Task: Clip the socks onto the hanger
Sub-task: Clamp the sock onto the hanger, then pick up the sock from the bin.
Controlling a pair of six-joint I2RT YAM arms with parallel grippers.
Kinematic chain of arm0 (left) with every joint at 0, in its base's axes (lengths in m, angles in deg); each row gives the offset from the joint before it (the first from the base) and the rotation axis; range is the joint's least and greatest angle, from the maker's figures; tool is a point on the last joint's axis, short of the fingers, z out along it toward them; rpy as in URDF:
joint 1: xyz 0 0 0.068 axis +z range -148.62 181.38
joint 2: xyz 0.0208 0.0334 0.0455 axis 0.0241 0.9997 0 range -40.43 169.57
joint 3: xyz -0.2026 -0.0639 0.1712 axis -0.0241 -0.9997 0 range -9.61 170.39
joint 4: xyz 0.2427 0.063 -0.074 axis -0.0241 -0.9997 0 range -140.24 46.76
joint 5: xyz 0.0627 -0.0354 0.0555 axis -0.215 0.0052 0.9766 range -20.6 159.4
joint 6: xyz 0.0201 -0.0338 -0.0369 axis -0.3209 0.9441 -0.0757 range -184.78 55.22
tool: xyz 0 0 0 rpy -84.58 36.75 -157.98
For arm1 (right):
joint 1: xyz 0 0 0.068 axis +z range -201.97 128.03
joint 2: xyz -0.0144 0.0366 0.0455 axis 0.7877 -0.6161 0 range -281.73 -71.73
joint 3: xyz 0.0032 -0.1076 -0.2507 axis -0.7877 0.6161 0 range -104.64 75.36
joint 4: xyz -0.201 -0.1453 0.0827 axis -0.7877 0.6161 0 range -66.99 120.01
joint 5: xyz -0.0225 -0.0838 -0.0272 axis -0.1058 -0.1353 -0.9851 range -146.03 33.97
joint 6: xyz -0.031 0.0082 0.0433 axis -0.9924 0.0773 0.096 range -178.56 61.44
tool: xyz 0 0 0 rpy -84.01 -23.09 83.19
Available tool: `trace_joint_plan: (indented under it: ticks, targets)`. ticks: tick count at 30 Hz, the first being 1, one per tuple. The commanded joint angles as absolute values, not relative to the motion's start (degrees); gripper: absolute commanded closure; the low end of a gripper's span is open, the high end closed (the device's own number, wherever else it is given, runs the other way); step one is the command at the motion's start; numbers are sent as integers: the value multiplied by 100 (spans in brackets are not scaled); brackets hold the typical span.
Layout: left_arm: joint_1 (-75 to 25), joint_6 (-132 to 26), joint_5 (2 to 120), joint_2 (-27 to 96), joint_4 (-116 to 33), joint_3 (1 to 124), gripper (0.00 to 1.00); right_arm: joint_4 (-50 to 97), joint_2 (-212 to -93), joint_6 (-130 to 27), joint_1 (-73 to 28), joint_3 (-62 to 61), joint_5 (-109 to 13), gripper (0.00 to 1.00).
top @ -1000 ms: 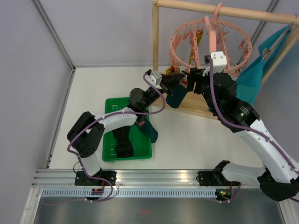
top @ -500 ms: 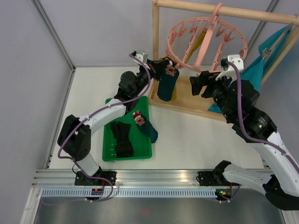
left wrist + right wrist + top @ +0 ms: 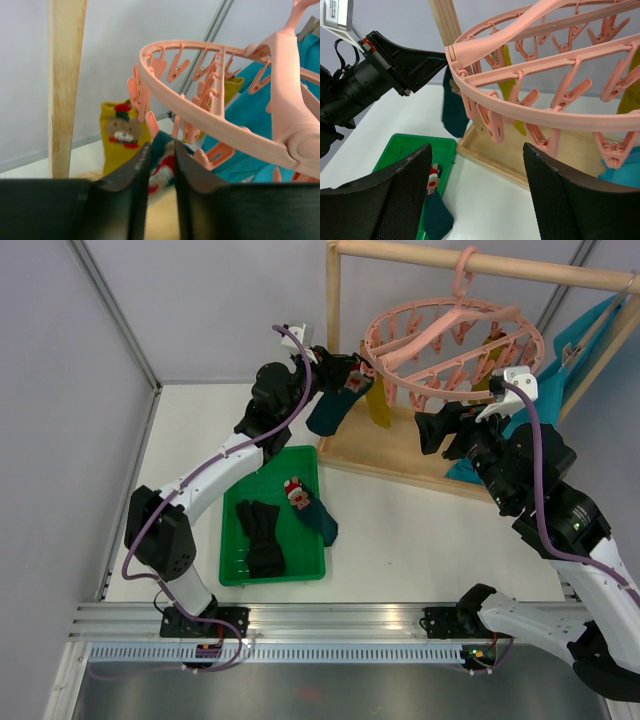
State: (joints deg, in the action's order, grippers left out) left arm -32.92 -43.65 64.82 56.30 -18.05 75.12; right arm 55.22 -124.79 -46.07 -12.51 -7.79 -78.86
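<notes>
My left gripper (image 3: 345, 380) is opening on a dark teal sock (image 3: 330, 410) with a red-and-white patch. The sock is up at the left rim of the pink ring hanger (image 3: 450, 335). In the left wrist view the sock (image 3: 161, 162) sits between my fingers (image 3: 132, 172), just under the ring's pegs (image 3: 187, 132). A mustard sock (image 3: 378, 405) hangs from the hanger; it also shows in the left wrist view (image 3: 122, 135). My right gripper (image 3: 440, 430) is wide open and empty below the ring (image 3: 540, 100).
The hanger hangs from a wooden frame rack (image 3: 335, 340) with a wooden base (image 3: 400, 455). A large teal cloth (image 3: 545, 400) hangs at the right. A green tray (image 3: 235, 575) holds black socks (image 3: 260, 540) and a teal sock with a red-and-white pattern (image 3: 310, 505).
My left gripper has lifted the teal sock up to the hanger's left rim. My right gripper has drawn back to the right. The hanger has swung and now hangs more level.
</notes>
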Motion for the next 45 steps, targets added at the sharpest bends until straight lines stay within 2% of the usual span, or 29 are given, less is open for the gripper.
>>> trace_joint_plan:
  ticks: [1,3,7,13,18,25,32,45]
  targets:
    - [-3298,-4254,6466,5292,-2038,7407,66,5624,-12385,-4529,-1277,-743,-7879,21]
    - [-3298,-4289,6474,5011,-2126,7187,60,5633,-12341,-4538,-1277,-690,-7870,21]
    - [-3307,-4412,6886,4317,-2600,6634,60,5668,-12253,-4547,-1268,-646,-7862,20]
    - [-3298,-4316,8589,3140,-3901,5430,60,5694,-12156,-4564,-1277,-523,-7782,20]
    - [-3272,-3677,9409,2725,-4515,4173,55,5641,-12130,-4573,-1277,-357,-7712,20]
    - [-3184,-2945,9744,3365,-4878,3742,56,5588,-12112,-4538,-1277,-163,-7703,20]
    - [-3114,-2673,9358,4594,-4974,3935,55,5606,-12007,-4547,-1277,-128,-7703,20]
    - [-3114,-2136,8769,5554,-4491,3987,53,5588,-11875,-4547,-1268,57,-7747,20]
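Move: The patterned end of the sock in the green bin, its foot trailing back and right, lies about 42 cm below my left hand, 13 cm to its left and 9 cm back. The black socks are some 12 cm nearer me and 10 cm left of that end; the hanger's centre is roughly 18 cm right of my left hand, 5 cm ahead and slightly above. From my right hand, that sock end lies about 25 cm left, 7 cm ahead and 45 cm below. My left fingers, already parting, open to nearly half and come free of the dark sock at the hanger's left rim. I draw that hand back and left, then plunge steeply into the bin, about 38 cm down and 16 cm left overall, tipping the fingers down and turning counter-clockwise, to stop just over the patterned sock end. My right hand, still wide open, sinks some 4 cm in front of the hanger. ##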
